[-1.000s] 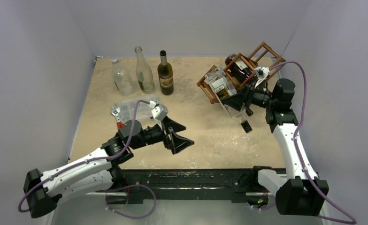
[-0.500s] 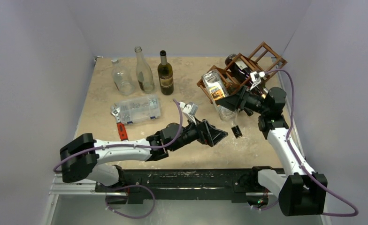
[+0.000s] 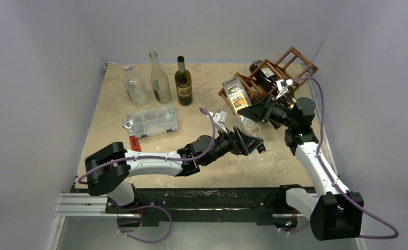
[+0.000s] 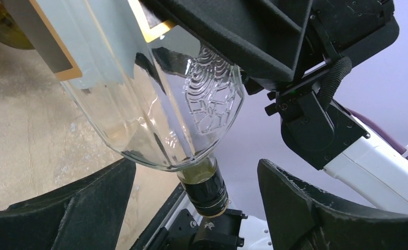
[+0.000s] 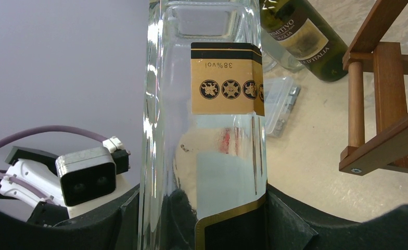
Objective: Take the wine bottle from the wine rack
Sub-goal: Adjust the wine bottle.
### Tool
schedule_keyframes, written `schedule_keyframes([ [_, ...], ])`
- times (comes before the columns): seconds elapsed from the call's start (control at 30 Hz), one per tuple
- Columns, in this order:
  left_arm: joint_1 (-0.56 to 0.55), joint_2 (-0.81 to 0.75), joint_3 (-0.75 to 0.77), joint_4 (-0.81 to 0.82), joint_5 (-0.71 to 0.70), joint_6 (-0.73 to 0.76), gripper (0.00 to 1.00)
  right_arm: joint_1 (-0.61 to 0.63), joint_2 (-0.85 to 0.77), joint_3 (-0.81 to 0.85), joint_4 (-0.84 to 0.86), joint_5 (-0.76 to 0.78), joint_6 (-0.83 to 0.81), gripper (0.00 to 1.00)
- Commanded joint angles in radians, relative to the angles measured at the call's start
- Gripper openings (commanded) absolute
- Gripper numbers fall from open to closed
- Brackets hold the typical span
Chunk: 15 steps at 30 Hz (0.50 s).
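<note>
The wine bottle (image 3: 237, 96) is clear and square, with a tan label. It hangs tilted, neck down, just off the left end of the reddish-brown wine rack (image 3: 290, 60). My right gripper (image 3: 257, 111) is shut on its body (image 5: 207, 130), with both pads pressed against the glass. In the right wrist view the wine rack (image 5: 384, 99) stands apart to the right. My left gripper (image 3: 252, 142) is open around the dark-capped neck (image 4: 206, 190). Its fingers (image 4: 72, 208) stand on either side without touching. A dark bottle (image 3: 262, 73) still lies in the rack.
Three upright bottles stand at the back left: a squat clear one (image 3: 134, 86), a tall clear one (image 3: 159, 78) and a dark green one (image 3: 183, 83). A clear plastic compartment box (image 3: 152, 122) and a small red object (image 3: 135, 144) lie left of centre. The wall is close behind the rack.
My left arm swung right from the table's middle, bringing its open jaws around the bottle's neck and narrowing them slightly. The right gripper moved the bottle slightly left, keeping it by the rack.
</note>
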Motion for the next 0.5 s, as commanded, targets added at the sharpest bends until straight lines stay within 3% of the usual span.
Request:
schedule_keyframes([
  [0.0,-0.005,0.015,0.031,0.098,-0.014,-0.007,0.85,0.01,-0.046,0.017,0.151,0.002,0.032,0.0],
  [0.27,-0.002,0.079,0.048,0.15,0.098,0.089,0.79,0.022,-0.051,0.016,0.143,-0.023,0.021,0.0],
  [0.47,0.011,0.141,0.031,0.317,0.121,0.105,0.62,0.03,-0.055,0.012,0.137,-0.048,0.012,0.0],
])
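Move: The wine bottle is already in the right hand, gripped about its middle, neck slanting down and back. The neck lies about 9 cm back, 4 cm right and 6 cm below that hand. It is almost at the open left fingers, some 2 cm to the right, 1 cm ahead and 1 cm lower. From the left hand, the bottle's middle is about 10 cm ahead, 2 cm left and 5 cm up; the rack is some 28 cm ahead, 10 cm right and 12 cm down. No clear touch on the neck yet from the left fingers: they straddle it and draw together by about a quarter of their range as that hand eases some 2 cm right and nearly as far down, turning slightly clockwise. The right hand keeps its grip on the bottle's body and stays all but still. ##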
